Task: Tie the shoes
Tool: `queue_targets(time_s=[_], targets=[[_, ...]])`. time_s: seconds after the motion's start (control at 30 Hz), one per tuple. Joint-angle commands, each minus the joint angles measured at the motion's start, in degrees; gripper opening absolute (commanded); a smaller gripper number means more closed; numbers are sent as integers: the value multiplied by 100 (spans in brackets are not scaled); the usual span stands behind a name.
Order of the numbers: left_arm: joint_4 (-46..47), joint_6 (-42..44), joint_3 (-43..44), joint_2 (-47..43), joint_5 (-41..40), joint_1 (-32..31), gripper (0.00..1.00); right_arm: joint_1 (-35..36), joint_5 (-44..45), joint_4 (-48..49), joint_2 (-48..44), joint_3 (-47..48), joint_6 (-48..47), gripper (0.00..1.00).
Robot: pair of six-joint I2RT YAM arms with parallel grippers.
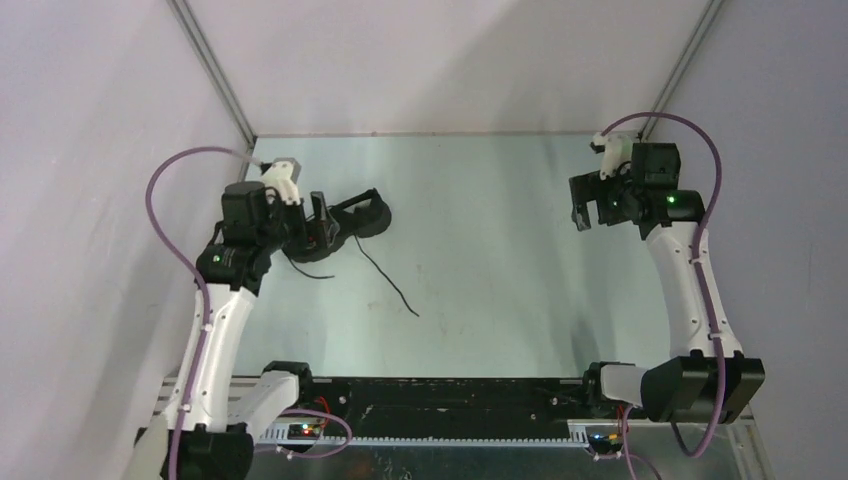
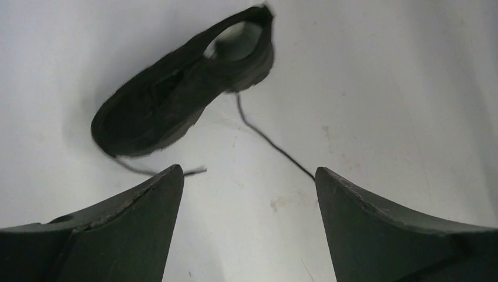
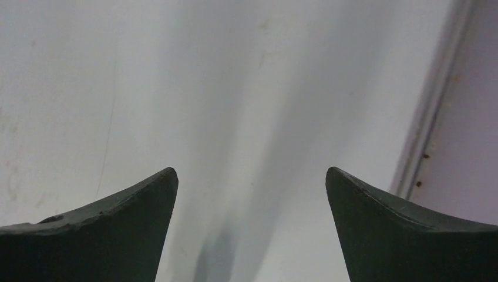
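Observation:
A single black low-top shoe (image 1: pixel 362 216) lies on the pale table at the back left; in the left wrist view the shoe (image 2: pixel 170 100) has its toe at the left and its heel opening at the upper right. Its laces are loose: a long lace (image 1: pixel 390 285) trails toward the table's middle, also seen as a long lace (image 2: pixel 273 144), and a short lace end (image 2: pixel 141 170) lies by the toe. My left gripper (image 1: pixel 320 226) hovers at the shoe's near side, left gripper (image 2: pixel 248 170) open and empty. My right gripper (image 1: pixel 583 212) is far off at the back right, right gripper (image 3: pixel 251 170) open over bare table.
White enclosure walls close in the table; the right wall's base strip (image 3: pixel 423 147) runs close beside the right gripper. A black rail (image 1: pixel 450 400) with the arm bases spans the near edge. Purple cables (image 1: pixel 165 230) loop from both arms.

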Motion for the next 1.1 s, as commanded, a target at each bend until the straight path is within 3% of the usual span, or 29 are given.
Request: queue_targets(time_s=[0.0,0.03,0.1,0.2,0.27,0.43,0.53,0.7,1.07], targets=[[137,518,847,493,-207,-582,89,-219,991,722,-329,156,925,100],[130,701,1139,622,-495,-817,87,-327,995,723,-330,160,1306,100],[120,912,1598,1059,-965,-1157,85,-941,145,645,-247,159,1680,99],[-40,1035,2459,1832,-1457,-1521,83,-2130,-2300,462,0,154,1848,100],[-182,878,3001,2362,-1598,-1639,80,-2392,-3146,261,180,160,1788,100],[-8,-143,3569,3312,-1737,-1817,71,-2234,-3097,312,-12,-248,1785,99],[350,-346,3661,3644,-1861,-2011,68,-1997,-2744,236,-267,-332,1595,99],[128,-512,4184,4541,-2141,-2093,62,-1710,-2379,111,-594,-361,1328,99],[96,-1361,3568,5225,-2614,-2111,56,-1939,-2840,313,-1039,-951,1419,99]])
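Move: The shoe's heel lies about 16 cm ahead of the left hand, 9 cm to its right and 19 cm below. The shoe's middle is 11 cm ahead, 2 cm right; the long lace's middle is level with the hand, 12 cm right; the short lace is level, about 3 cm left. From the right hand the heel lies some 11 cm ahead and 44 cm left, 17 cm down. Left hand arcs 17 cm forward-right, up then down towards the shoe's heel, narrowing; right swings right, returns, rolled. ##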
